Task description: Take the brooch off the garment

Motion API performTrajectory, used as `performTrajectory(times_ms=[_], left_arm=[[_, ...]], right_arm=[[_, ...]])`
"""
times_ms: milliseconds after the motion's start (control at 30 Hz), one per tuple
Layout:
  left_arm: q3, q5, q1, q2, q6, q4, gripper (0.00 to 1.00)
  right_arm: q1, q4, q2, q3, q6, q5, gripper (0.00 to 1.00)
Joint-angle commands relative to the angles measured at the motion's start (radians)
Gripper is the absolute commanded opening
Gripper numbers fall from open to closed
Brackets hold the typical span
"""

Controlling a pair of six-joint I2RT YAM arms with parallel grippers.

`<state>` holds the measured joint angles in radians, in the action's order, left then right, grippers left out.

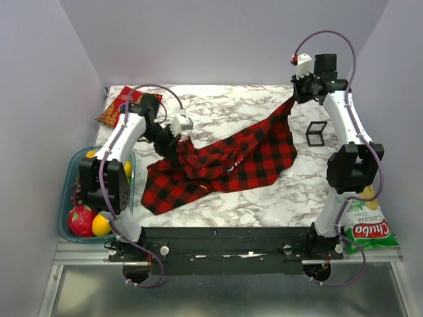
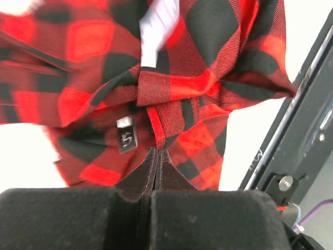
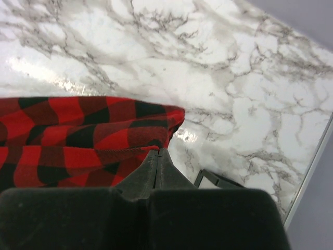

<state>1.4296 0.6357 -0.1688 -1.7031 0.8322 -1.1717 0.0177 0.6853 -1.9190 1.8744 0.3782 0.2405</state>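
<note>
The garment [image 1: 228, 162], a red-and-black checked shirt, lies stretched across the marble table from the left middle up to the back right. My left gripper [image 1: 174, 145] is shut on a bunched fold at its left end. In the left wrist view the jaws [image 2: 156, 149] pinch that red fold beside a small black label [image 2: 126, 136], and a blurred white patch [image 2: 156, 26] shows higher up. My right gripper [image 1: 295, 99] is shut on the shirt's far right corner, lifted off the table. The right wrist view shows the hem [image 3: 130, 148] clamped at the closed tips [image 3: 157, 151]. The brooch is hidden.
A red snack packet [image 1: 119, 105] lies at the back left. A tub of fruit [image 1: 86, 211] stands at the left edge. A small black cube frame [image 1: 316, 134] sits by the right arm, and its corner also shows beneath the right gripper [image 3: 218, 179]. A green chips bag [image 1: 367, 228] lies front right.
</note>
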Motion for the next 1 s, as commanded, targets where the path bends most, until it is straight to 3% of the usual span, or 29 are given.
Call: performTrajectory(times_ms=[0,100,233,567,767,967], left_arm=[[0.28,0.175,0.159,-0.03,-0.045,-0.144,0.0],[0.417,0.245,0.305,-0.053,-0.132,-0.131,0.0],[0.445,0.28,0.413,-0.044,-0.241,-0.023,0.0],[0.371,0.191,0.451,0.063,-0.488,0.316,0.0],[0.313,0.15,0.453,0.128,-0.476,0.363,0.0],[0.163,0.13,0.451,0.22,-0.489,0.457,0.0]], right_arm=[[0.001,-0.001,-0.024,0.12,-0.033,-0.017,0.01],[0.001,-0.004,-0.038,0.19,-0.047,-0.023,0.01],[-0.001,-0.019,-0.064,0.264,-0.068,-0.082,0.01],[-0.015,-0.115,-0.055,0.359,-0.11,-0.179,0.01],[-0.013,-0.118,-0.015,0.322,-0.114,-0.164,0.01],[-0.013,-0.112,0.029,0.22,-0.104,-0.168,0.01]])
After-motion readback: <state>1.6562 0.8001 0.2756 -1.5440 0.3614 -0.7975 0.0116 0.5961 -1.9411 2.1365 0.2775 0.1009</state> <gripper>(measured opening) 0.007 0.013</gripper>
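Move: The left hand already grips a fold of the garment; the candy bag, in its direction of travel, lies about 22 cm ahead and 15 cm left. The garment's bunched middle, its folds covering the brooch, is some 12 cm right and 3 cm back of the left hand, and 34 cm left and 24 cm back of the right hand, which holds the far corner. The black stand is about 9 cm back and 9 cm right of the right hand. With both grippers still shut on the garment, the left hand lifts its fold roughly 17 cm while sweeping forward and left towards the candy bag, about 12 cm each way; the sideways part finishes halfway through, and the wrist turns some 40 degrees counter-clockwise. The right hand raises its corner about 12 cm and reaches 5 cm forward, its fingers tipping up, then eases back slightly. ##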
